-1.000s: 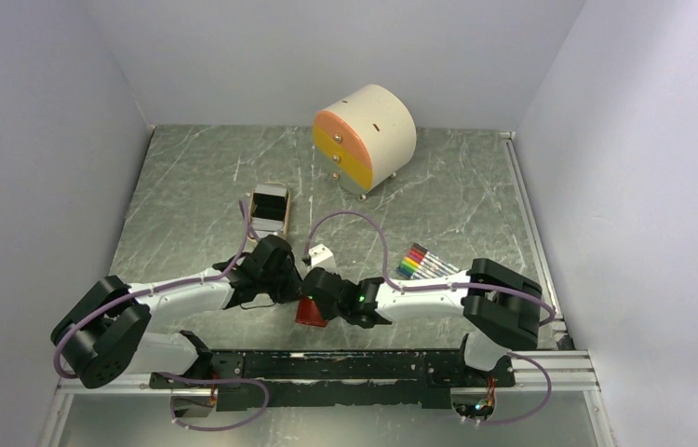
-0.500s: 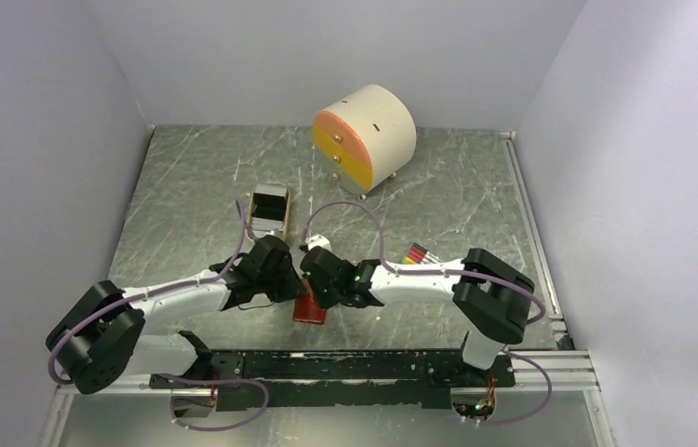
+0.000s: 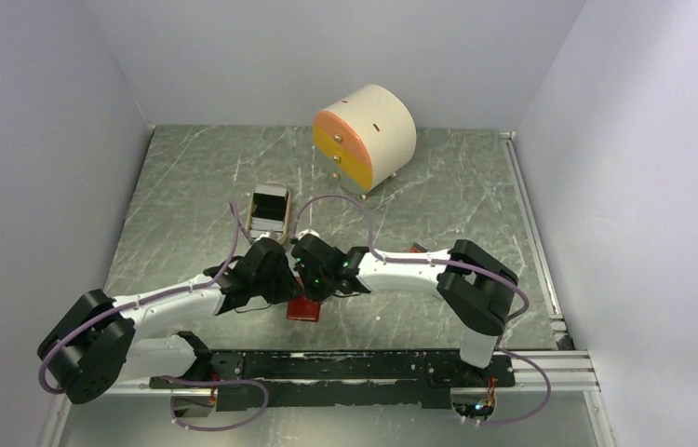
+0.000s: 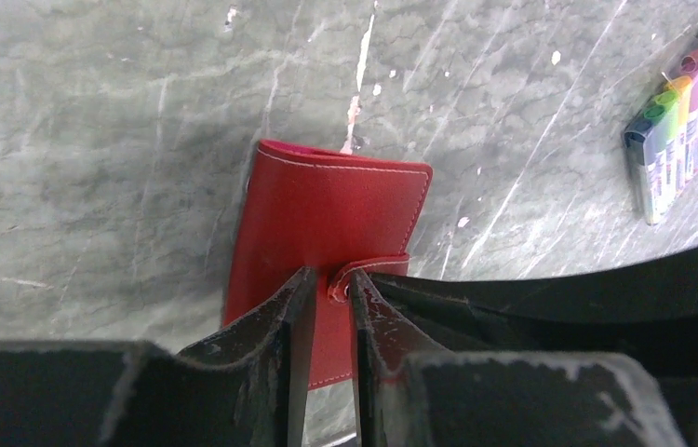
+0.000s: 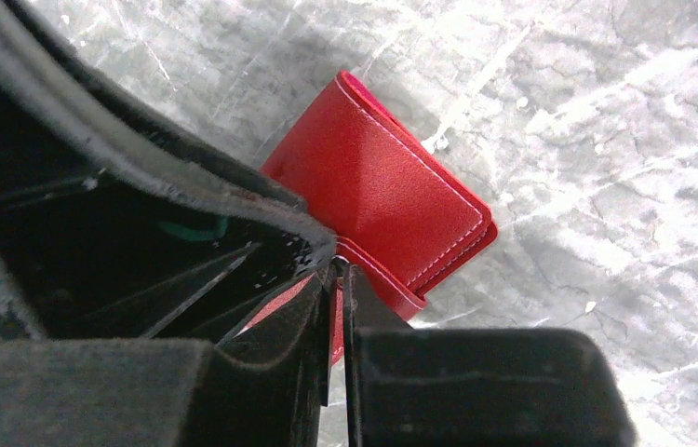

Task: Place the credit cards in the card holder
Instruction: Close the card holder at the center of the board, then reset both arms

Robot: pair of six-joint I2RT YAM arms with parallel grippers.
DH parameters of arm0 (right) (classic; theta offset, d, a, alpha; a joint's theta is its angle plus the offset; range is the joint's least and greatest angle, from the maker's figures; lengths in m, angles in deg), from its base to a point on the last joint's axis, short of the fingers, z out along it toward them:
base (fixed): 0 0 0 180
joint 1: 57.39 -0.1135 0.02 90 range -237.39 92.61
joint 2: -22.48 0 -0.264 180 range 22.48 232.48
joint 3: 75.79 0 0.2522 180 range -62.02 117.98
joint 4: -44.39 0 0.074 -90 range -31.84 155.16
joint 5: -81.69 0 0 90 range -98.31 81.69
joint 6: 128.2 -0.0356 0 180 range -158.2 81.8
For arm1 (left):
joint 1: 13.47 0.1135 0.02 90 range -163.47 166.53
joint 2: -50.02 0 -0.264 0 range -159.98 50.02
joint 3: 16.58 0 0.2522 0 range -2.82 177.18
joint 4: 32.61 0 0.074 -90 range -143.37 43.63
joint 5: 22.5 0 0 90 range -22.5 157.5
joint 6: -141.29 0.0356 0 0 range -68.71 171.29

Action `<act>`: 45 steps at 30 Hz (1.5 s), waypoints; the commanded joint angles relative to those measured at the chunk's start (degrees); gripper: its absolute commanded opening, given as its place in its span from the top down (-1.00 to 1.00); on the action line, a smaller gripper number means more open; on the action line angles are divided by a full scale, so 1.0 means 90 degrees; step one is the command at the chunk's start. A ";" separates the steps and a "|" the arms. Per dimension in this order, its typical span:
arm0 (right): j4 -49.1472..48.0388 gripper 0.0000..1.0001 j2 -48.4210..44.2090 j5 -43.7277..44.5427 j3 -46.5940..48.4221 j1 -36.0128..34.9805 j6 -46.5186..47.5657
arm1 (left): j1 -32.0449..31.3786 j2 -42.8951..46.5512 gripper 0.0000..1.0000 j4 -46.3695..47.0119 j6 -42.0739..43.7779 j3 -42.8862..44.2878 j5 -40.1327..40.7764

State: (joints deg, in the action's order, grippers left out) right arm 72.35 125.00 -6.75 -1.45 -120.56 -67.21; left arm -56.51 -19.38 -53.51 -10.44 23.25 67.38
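Observation:
The card holder (image 3: 305, 310) is a closed red wallet lying near the table's front edge. It fills the middle of the left wrist view (image 4: 327, 205) and shows in the right wrist view (image 5: 373, 186). Both grippers meet just above it. My left gripper (image 4: 329, 284) (image 3: 280, 284) has its tips close on either side of the curled end of the snap tab. My right gripper (image 5: 338, 270) (image 3: 313, 279) is almost fully shut on that same thin red tab. The credit cards (image 3: 271, 200) show as flat silver and dark faces in a tan tray (image 3: 252, 212) behind the grippers.
A round cream drawer unit (image 3: 364, 138) with orange and yellow fronts stands at the back. A bundle of coloured markers (image 4: 685, 102) lies right of the wallet, mostly covered by the right arm from above. Grey walls close in both sides.
Both arms have moved slightly left. The right forearm now covers the markers. The card holder has shifted a little to the left.

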 commanded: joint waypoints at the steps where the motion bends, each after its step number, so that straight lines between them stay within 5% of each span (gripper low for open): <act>1: 0.0893 0.75 0.0420 0.0022 0.0095 0.0052 0.0304 | 0.0138 0.0383 0.48 -0.0739 0.0188 0.0225 0.0189; 10: 0.0858 0.04 -0.2110 0.1151 -0.0010 0.0194 0.0264 | 0.0235 0.1634 0.05 -0.2689 0.0843 0.1872 0.1057; 13: 0.0656 -0.41 -0.2968 0.1339 -0.0294 0.0198 0.0200 | 0.0233 0.1956 -0.03 -0.3149 0.1138 0.2410 0.1009; 14: 0.0566 -0.85 -0.3231 0.1367 -0.0357 0.0199 0.0197 | 0.0234 0.2042 -0.06 -0.3270 0.1263 0.2610 0.0994; 15: 0.0490 -0.99 -0.3529 0.1429 -0.0518 0.0202 0.0197 | 0.0232 0.2126 -0.11 -0.3413 0.1360 0.2810 0.0978; 19: 0.0454 -0.99 -0.4591 0.1962 -0.0859 0.0198 0.0104 | 0.0237 0.2585 -0.34 -0.3830 0.1673 0.3458 0.0998; 20: 0.0471 -0.99 -0.4815 0.2132 -0.0916 0.0200 0.0079 | 0.0233 0.2724 -0.51 -0.3916 0.1704 0.3571 0.1046; 21: 0.0460 -0.99 -0.5053 0.2264 -0.0992 0.0194 0.0062 | 0.0232 0.2907 -0.94 -0.3875 0.1775 0.3620 0.1034; 22: 0.0409 -0.99 -0.5255 0.2330 -0.1082 0.0199 0.0066 | 0.0235 0.3118 -0.98 -0.3801 0.1827 0.3617 0.1011; 29: 0.0278 -0.99 -0.6115 0.2254 -0.1491 0.0202 -0.0293 | 0.0232 0.4290 -0.96 -0.2908 0.1977 0.3036 0.0578; 45: 0.0212 -0.99 -0.6272 0.2190 -0.1602 0.0194 -0.0696 | 0.0240 0.4993 -0.96 -0.2103 0.1823 0.1783 0.0230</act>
State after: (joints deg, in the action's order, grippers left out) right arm 75.52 69.11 12.11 -15.96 -118.93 -72.87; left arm -54.74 22.80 -77.96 5.97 41.06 71.56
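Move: The card holder lies closed on the board right under both my hands: its middle, with the strap's snap, is straight below my right fingertips by about 1 cm, and some 2 cm below and 1 cm right of my left hand. From my right hand, the card tray stands about 22 cm ahead and 10 cm to the left, and the marker pens lie some 8 cm ahead and 29 cm to the right. I come free of the card holder's strap with both hands and rise away from it, opening both grippers wide. My left hand climbs nearly 30 cm, then sinks back about 5, its fingers tipping up towards forward; my right hand goes up some 23 cm and about 12 cm to the right, tipping up and rolling as it goes, and then stays there. ##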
